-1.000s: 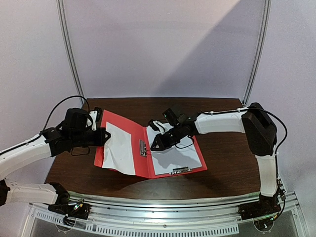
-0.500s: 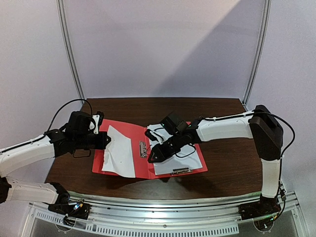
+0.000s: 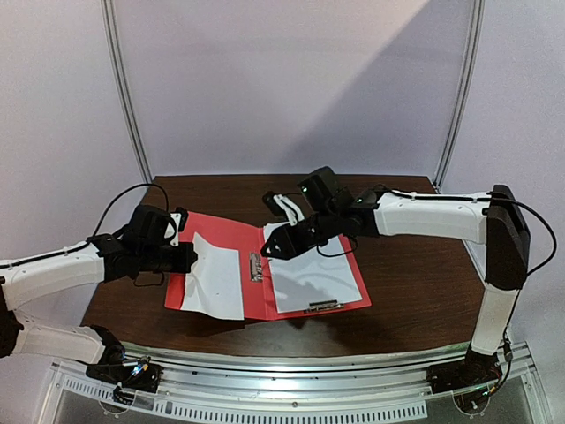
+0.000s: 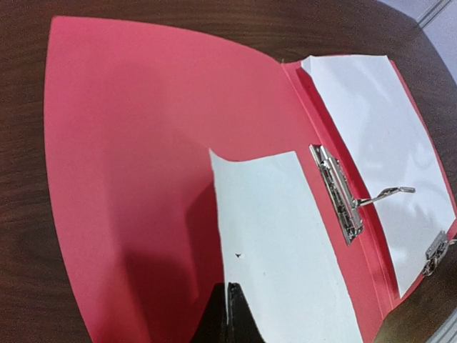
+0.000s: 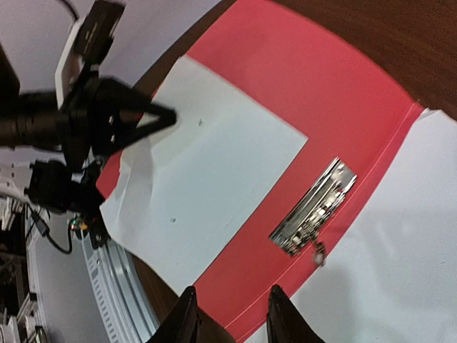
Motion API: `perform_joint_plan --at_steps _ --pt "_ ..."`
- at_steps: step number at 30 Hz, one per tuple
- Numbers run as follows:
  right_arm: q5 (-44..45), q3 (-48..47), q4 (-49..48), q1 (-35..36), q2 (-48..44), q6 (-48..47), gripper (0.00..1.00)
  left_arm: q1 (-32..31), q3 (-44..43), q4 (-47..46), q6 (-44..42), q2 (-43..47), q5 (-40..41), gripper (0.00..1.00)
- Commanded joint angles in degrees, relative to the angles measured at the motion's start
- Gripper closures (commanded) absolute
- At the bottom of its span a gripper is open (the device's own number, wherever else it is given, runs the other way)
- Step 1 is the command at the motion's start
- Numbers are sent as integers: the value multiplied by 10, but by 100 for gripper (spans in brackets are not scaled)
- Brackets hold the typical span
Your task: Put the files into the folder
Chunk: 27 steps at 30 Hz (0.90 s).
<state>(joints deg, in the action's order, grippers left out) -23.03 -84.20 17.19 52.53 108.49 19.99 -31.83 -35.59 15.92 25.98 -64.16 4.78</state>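
The red folder [image 3: 214, 227] lies open on the table. On its right half rests the large white sheet [image 3: 313, 278]. The small white sheet [image 3: 216, 281] is on the left half, its outer edge lifted. My left gripper [image 3: 188, 256] is shut on that edge, and the paper runs between the black fingertips [image 4: 232, 314]. My right gripper [image 3: 269, 250] hovers over the fold near the metal clip [image 3: 256, 265]. It is open, and between its fingers [image 5: 232, 318] only the folder [image 5: 285, 71] and the table below show.
A second metal fastener [image 3: 322, 306] sits at the near edge of the large sheet. Dark wood table [image 3: 406, 265] surrounds the folder. A metal rail [image 3: 291, 371] runs along the near edge, with upright poles at the back corners.
My right gripper has opened and drawn back and up from the large sheet toward the fold. My left gripper, still holding the small sheet, has moved lower.
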Motion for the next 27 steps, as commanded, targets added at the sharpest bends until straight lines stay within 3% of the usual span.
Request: perform_joint_plan --at_steps 1,9,15,27 --pt "3 -30 -46 -48 19 41 71 9 11 -3 -2 -1 11 100" --pt "-99 -112 -62 -71 143 40 88 9 13 0 -3 2 11 100" --pt "-158 -125 -55 -74 183 36 99 9 13 0 -4 1 12 100" --pt "-196 -63 -34 -64 161 5 100 9 11 -1 -4 -8 16 100"
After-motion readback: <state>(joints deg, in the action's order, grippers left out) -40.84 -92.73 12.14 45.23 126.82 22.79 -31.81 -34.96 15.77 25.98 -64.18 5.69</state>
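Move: The spine clip's lever stands up to the left hand's right: about 18 cm right, 2 cm ahead and 4 cm lower. From the right hand, the lever tip is about 4 cm ahead, 2 cm left and 9 cm below. The right sheet is centred some 10 cm to this hand's right and 2 cm ahead, 12 cm down; the lower clip is about 10 cm back and 13 cm right, equally low. The right hand swings over the clip in an arc, first about 8 cm forward and slightly up, then down some 10 cm while easing back about 4 cm, so that its fingertips come in at the free end of the spine clip's lever. On the way the fingers close from a third open to fully shut and the wrist rolls about 15 degrees with its forward side dipping, while the left hand stays put and keeps its pinch on the left file's outer edge. ##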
